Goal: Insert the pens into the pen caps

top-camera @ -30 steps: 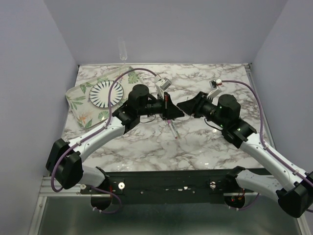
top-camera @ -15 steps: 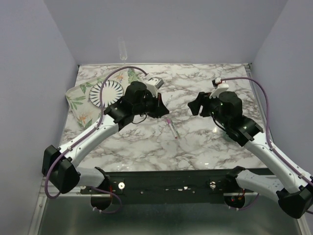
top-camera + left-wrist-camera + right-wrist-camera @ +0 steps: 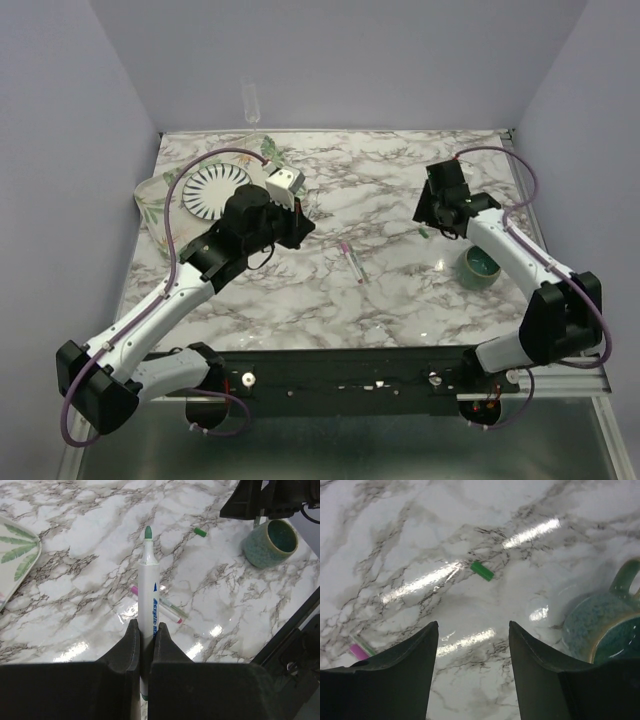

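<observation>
My left gripper (image 3: 146, 630) is shut on a white-barrelled pen (image 3: 149, 595), whose bare green tip points up and away from the jaws. In the top view this gripper (image 3: 296, 226) hovers left of centre. A second pen (image 3: 159, 605) lies flat mid-table (image 3: 351, 263) with a pink cap (image 3: 133, 589) on its far end. The green pen cap (image 3: 482, 570) lies loose on the marble, just ahead of my right gripper (image 3: 473, 630), which stands open and empty. From above, the right gripper (image 3: 430, 215) hangs right over that green cap (image 3: 423, 232).
A teal mug (image 3: 481, 266) stands close to the right of the green cap, and its rim (image 3: 600, 630) shows beside my right finger. A striped plate (image 3: 213, 190) rests on a leaf-patterned tray (image 3: 160, 215) at the back left.
The two grippers have parted from the table's middle. My left one drew back to the left, still shut on its pen. The right swung to the right, over the green cap, and its jaws opened.
</observation>
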Action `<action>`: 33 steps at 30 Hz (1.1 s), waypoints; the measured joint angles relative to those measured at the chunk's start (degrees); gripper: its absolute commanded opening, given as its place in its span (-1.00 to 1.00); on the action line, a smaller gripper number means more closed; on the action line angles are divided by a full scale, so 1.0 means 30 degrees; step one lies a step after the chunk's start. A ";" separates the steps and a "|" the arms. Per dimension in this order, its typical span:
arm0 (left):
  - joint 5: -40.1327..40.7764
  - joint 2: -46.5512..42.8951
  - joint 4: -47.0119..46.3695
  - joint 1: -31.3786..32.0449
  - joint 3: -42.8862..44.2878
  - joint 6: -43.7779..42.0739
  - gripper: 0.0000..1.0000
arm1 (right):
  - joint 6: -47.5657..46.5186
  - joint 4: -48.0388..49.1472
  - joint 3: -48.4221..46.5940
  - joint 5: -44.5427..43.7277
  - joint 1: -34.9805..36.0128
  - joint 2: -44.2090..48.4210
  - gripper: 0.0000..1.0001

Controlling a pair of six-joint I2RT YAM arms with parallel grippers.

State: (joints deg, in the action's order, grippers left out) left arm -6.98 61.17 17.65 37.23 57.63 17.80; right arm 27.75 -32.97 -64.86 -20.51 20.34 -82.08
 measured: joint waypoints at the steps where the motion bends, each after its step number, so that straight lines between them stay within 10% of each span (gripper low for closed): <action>1: 0.0102 0.0029 0.0015 0.0000 -0.0102 -0.0036 -1.00 | 0.1486 -0.0532 -0.0015 0.0444 -0.0860 -0.0415 0.28; 4: 0.0197 0.0102 0.0015 0.0000 -0.0168 -0.0160 -1.00 | 0.4932 -0.2025 -0.0546 0.1064 -0.2331 -0.1311 0.23; 8: 0.0211 0.0109 0.0007 0.0000 -0.0168 -0.0233 -1.00 | 0.9704 -0.5093 -0.3840 0.0736 -0.3067 -0.3949 -0.41; 33: 0.0831 0.0066 0.0007 0.0000 -0.0175 -0.0707 -1.00 | 0.8007 -0.2127 -0.4422 0.1588 -0.3657 -0.9996 -0.52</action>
State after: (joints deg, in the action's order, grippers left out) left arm -4.49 61.36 17.67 37.23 57.10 15.68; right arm 51.77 -39.35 -78.13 -15.75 9.37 -112.07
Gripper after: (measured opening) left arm 0.077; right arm 0.247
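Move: Below and slightly ahead of the right hand lies the small green cap, about 4 cm forward, 3 cm to the right and some 13 cm down. The mug stands about 6 cm back and 13 cm to that hand's right; the pink marker lies about 4 cm back and 14 cm to its left, with the thin pen beside it, 4 cm back and 12 cm left. From the left hand, the cap is roughly 14 cm ahead, 27 cm right and 25 cm down. Dropping about 12 cm in all onto the green cap, the right hand first shifts some 4 cm right and a little down, then goes about 4 cm forward before sinking most of the way. The wrist turns clockwise and the fingers tip further down, closing from well open to a narrow gap about the cap; a pinch can't be made out. ##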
